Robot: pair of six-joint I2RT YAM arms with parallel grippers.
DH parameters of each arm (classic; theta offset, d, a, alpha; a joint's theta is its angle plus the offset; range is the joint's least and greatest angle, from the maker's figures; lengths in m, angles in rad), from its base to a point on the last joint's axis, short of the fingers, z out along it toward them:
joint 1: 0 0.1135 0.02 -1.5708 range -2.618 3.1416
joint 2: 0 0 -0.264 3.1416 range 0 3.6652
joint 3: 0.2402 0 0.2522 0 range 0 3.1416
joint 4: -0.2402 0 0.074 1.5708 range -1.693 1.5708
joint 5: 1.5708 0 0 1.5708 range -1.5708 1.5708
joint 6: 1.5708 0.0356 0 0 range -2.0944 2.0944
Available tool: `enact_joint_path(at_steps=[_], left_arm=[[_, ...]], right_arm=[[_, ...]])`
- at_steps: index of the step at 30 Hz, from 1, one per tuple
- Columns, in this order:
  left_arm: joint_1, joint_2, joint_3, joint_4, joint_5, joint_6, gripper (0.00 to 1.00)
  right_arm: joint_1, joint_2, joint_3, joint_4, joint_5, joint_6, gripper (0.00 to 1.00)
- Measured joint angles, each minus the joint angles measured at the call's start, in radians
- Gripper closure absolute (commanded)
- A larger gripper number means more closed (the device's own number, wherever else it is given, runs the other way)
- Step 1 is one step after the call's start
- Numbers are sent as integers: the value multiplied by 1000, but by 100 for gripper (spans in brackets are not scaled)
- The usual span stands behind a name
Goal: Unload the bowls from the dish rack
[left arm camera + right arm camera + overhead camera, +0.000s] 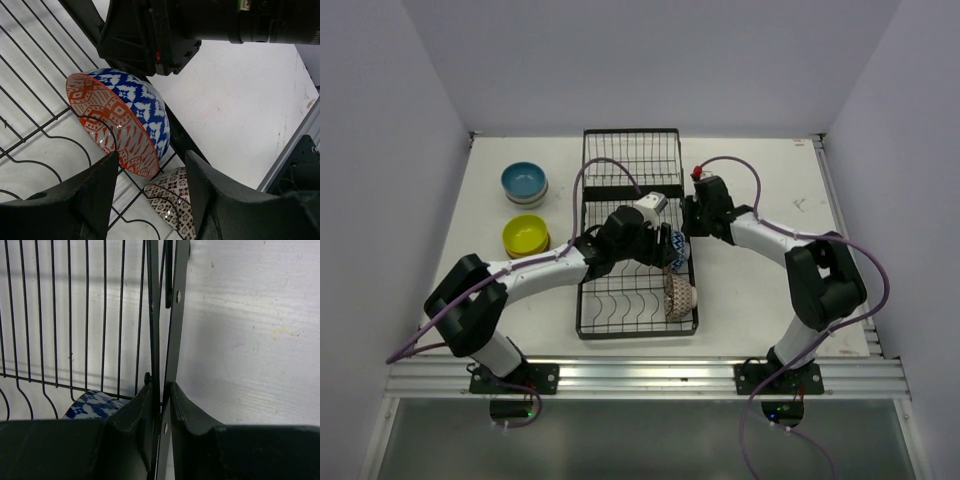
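Observation:
The black wire dish rack (620, 300) lies lengthwise in the middle of the table. Two bowls lean on edge at its right side: a blue zigzag bowl (678, 248) with an orange-patterned inside (107, 117), and a brown-patterned bowl (679, 295) nearer the front. My left gripper (655, 252) hovers open just over them, its fingers (95, 190) spread either side of the blue bowl's lower rim and the brown bowl (175, 200), touching neither. My right gripper (692, 222) is shut on the rack's right side rail (172, 300); the blue bowl (92, 405) shows beside it.
On the table left of the rack stand a stack of bowls with a blue one on top (524, 182) and a yellow-green bowl (526, 235). White walls close in three sides. A metal rail (640, 375) runs along the near edge. The right arm (210, 25) is close beside the blue bowl.

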Motion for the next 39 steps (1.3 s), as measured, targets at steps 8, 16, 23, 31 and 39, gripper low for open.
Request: enact_joint_path(at_steps=[8, 16, 23, 31, 39], left_arm=[[-2, 90, 4, 79, 10, -62, 47], [-12, 131, 8, 191, 50, -131, 88], [-14, 156, 13, 217, 99, -198, 100], [-10, 101, -102, 339, 85, -294, 100], [61, 60, -234, 523, 121, -511, 100]], right_arm=[[-26, -36, -54, 35, -24, 0, 100], [-37, -55, -77, 43, -26, 0, 100], [-52, -63, -87, 46, -25, 0, 100], [-59, -70, -95, 48, -42, 0, 100], [-57, -77, -108, 52, -70, 4, 100]])
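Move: The blue patterned bowl stands on its side in the rack, about 6 cm right of the left hand, 3 cm ahead and 4 cm lower. The brown patterned bowl is also 6 cm right, but some 9 cm back and 5 cm down. The right hand already grips the rack's right rail; from it the blue bowl lies roughly 6 cm back and 4 cm left, slightly lower. Left hand reaches 4 cm right, pinches the blue bowl's rim, draws back left; right hand drags rack right. ##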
